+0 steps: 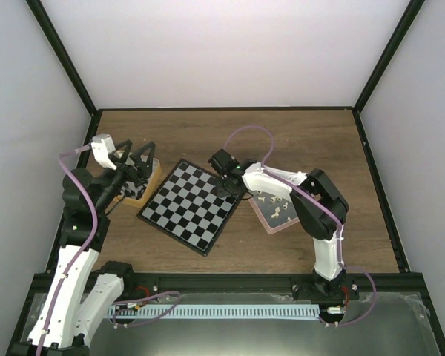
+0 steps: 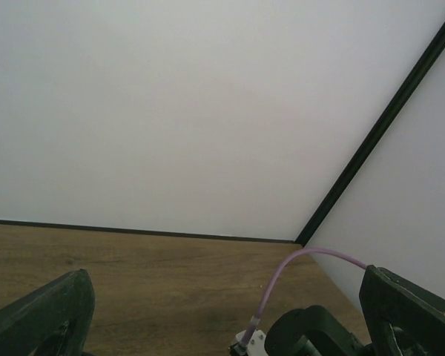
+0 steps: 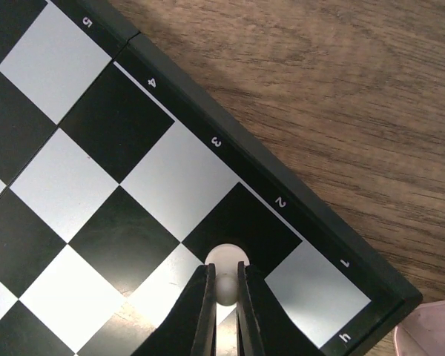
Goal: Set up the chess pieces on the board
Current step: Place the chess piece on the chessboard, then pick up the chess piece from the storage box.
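The board [image 1: 179,211] lies tilted like a diamond in the middle of the table, and no pieces show standing on it. My right gripper [image 1: 227,185] hangs over its right corner, shut on a cream-white chess piece [image 3: 227,261]. In the right wrist view that piece's round base sits over the black square by the rim mark 2, near the h corner of the board [image 3: 96,170], with the fingers [image 3: 200,311] pinching its head. Whether it touches the square I cannot tell. My left gripper [image 1: 137,172] is open and empty, hovering over the gold tin [image 1: 150,184]; its fingers [image 2: 52,311] stand wide apart.
A pink tray [image 1: 269,224] with several cream-white pieces lies right of the board, partly under the right arm; its corner [image 3: 430,334] shows beside the board. The enclosure's white walls and black frame posts ring the wooden table [image 1: 297,141]. The right arm's link [image 2: 311,334] shows ahead of the left wrist.
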Controlling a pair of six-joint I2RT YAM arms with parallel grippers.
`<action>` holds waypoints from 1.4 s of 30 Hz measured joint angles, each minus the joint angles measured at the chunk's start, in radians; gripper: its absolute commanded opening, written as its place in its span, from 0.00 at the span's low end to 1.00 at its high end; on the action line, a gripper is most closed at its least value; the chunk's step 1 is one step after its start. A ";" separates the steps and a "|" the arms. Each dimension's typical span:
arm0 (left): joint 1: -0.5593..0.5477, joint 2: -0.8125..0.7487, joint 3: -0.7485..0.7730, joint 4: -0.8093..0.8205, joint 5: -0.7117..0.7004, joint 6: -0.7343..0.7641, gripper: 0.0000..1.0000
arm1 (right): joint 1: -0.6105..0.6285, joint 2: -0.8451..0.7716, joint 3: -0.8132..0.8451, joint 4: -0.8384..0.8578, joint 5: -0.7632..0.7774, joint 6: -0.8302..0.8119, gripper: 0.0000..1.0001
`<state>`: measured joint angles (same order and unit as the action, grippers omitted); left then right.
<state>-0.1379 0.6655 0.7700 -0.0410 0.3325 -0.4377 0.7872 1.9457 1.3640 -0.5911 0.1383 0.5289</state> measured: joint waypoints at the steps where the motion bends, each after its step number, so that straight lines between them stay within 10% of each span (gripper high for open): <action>1: 0.000 0.000 0.000 0.000 0.000 0.000 1.00 | 0.000 0.002 0.002 0.002 0.002 0.000 0.01; 13: 0.000 0.000 0.000 -0.002 -0.014 0.000 1.00 | 0.000 0.004 0.002 0.003 0.039 0.011 0.06; 28: 0.001 0.008 0.000 -0.005 -0.014 0.008 1.00 | 0.000 -0.016 0.000 0.024 0.039 0.015 0.43; 42: 0.001 0.014 -0.001 -0.005 -0.018 0.024 1.00 | -0.046 -0.498 -0.324 0.111 0.175 0.072 0.46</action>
<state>-0.1371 0.6800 0.7692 -0.0456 0.3141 -0.4137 0.7414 1.4479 1.0401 -0.4797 0.3138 0.6006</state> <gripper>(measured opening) 0.998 0.493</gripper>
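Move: The chess piece is still pinched in my right fingers. The dark edge square it is meant for lies about 1 cm ahead, 1 cm right and 2 cm below my right hand. The board's right corner is roughly 7 cm right and 1 cm ahead, and the pink box of white pieces is centred some 18 cm right and 4 cm back, both a couple of centimetres lower. From my idle left hand the square is about 8 cm ahead, 23 cm right and 35 cm down. Staying level just over the board, I ease my right hand about 1 cm forward and to the right to centre the piece on the dark square, then open the fingers to roughly half and let go. I rise some 10 cm clear, then swing about 8 cm right towards the pink box, the fingertips tipping outward some 15 degrees and the wrist turning slightly clockwise. ##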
